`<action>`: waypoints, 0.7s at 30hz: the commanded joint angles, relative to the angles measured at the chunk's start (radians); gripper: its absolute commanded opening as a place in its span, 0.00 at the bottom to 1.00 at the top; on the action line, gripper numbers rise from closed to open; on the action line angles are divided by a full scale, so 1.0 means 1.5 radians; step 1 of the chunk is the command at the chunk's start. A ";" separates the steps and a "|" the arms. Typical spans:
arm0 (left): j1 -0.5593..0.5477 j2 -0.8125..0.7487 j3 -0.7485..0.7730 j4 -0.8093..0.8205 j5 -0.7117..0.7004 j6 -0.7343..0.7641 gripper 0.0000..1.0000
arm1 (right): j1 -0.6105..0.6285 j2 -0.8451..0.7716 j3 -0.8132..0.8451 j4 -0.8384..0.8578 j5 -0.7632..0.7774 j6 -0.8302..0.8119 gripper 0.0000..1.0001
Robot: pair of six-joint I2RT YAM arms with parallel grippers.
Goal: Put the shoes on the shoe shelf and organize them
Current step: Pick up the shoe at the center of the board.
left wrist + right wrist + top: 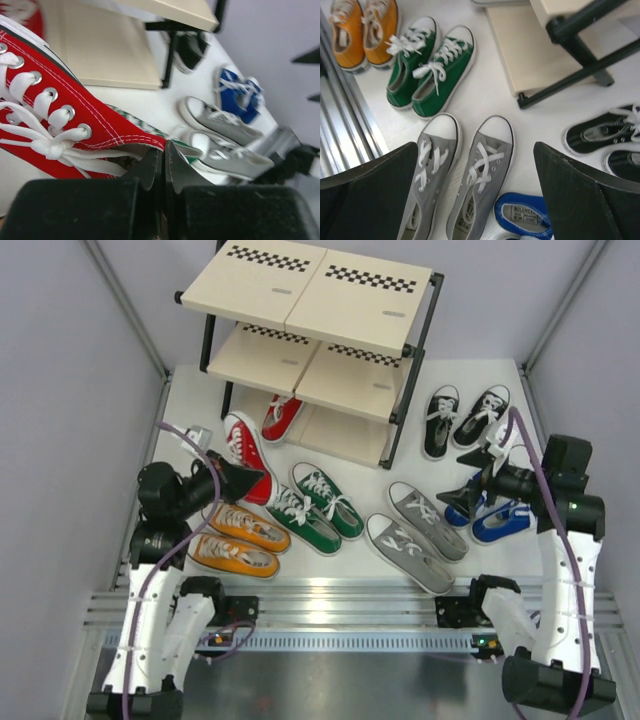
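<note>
My left gripper (243, 481) (164, 148) is shut on the collar edge of a red shoe (244, 452) (75, 112), at its heel end. The other red shoe (282, 417) lies on the bottom tier of the shoe shelf (310, 300) (100, 55). My right gripper (468, 498) (475, 150) hangs open above the blue pair (497, 520) (525, 215) and the grey pair (418, 536) (470, 175), holding nothing. The green pair (318, 505) (430, 65), orange pair (236, 540) (365, 30) and black pair (462, 420) (600, 135) lie on the white table.
The shelf's black legs (580, 70) stand at the table's back centre, and its upper two tiers hold nothing. A metal rail (330, 600) runs along the near edge in front of the arm bases. Grey walls close in both sides.
</note>
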 commanded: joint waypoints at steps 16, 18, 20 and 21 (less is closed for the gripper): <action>-0.466 0.103 0.149 0.085 0.021 0.032 0.00 | 0.037 0.020 0.062 0.281 -0.056 0.661 1.00; -0.519 0.146 0.174 0.085 -0.034 0.062 0.00 | 0.088 0.013 0.057 0.284 0.057 0.706 0.99; -0.599 0.194 0.196 0.085 -0.095 0.095 0.00 | 0.186 0.015 0.055 0.263 0.203 0.739 0.99; -0.626 0.211 0.220 0.085 -0.111 0.105 0.00 | 0.213 0.015 0.049 0.265 0.232 0.752 0.99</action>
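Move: The left gripper already holds the red shoe, and the open right gripper it is carried towards stands about 42 cm to its right and some 3 cm nearer the base. Some 25 cm below the left hand, one green shoe lies about 9 cm right and 1 cm ahead, the other 16 cm right and 6 ahead. From the right hand, the red shoe is roughly 45 cm left, 6 cm ahead and slightly higher; a grey shoe lies 3 cm left, 3 ahead and 23 below. Swing the left gripper, still pinching the red shoe by its heel collar, about 17 cm to the right and 12 cm back towards the right gripper, turning clockwise some 45 degrees and rising a little on the way. Meanwhile lift the right gripper about 7 cm, easing it left towards the shoe, fingers kept wide open, and roll it roughly 30 degrees about its fingers. ##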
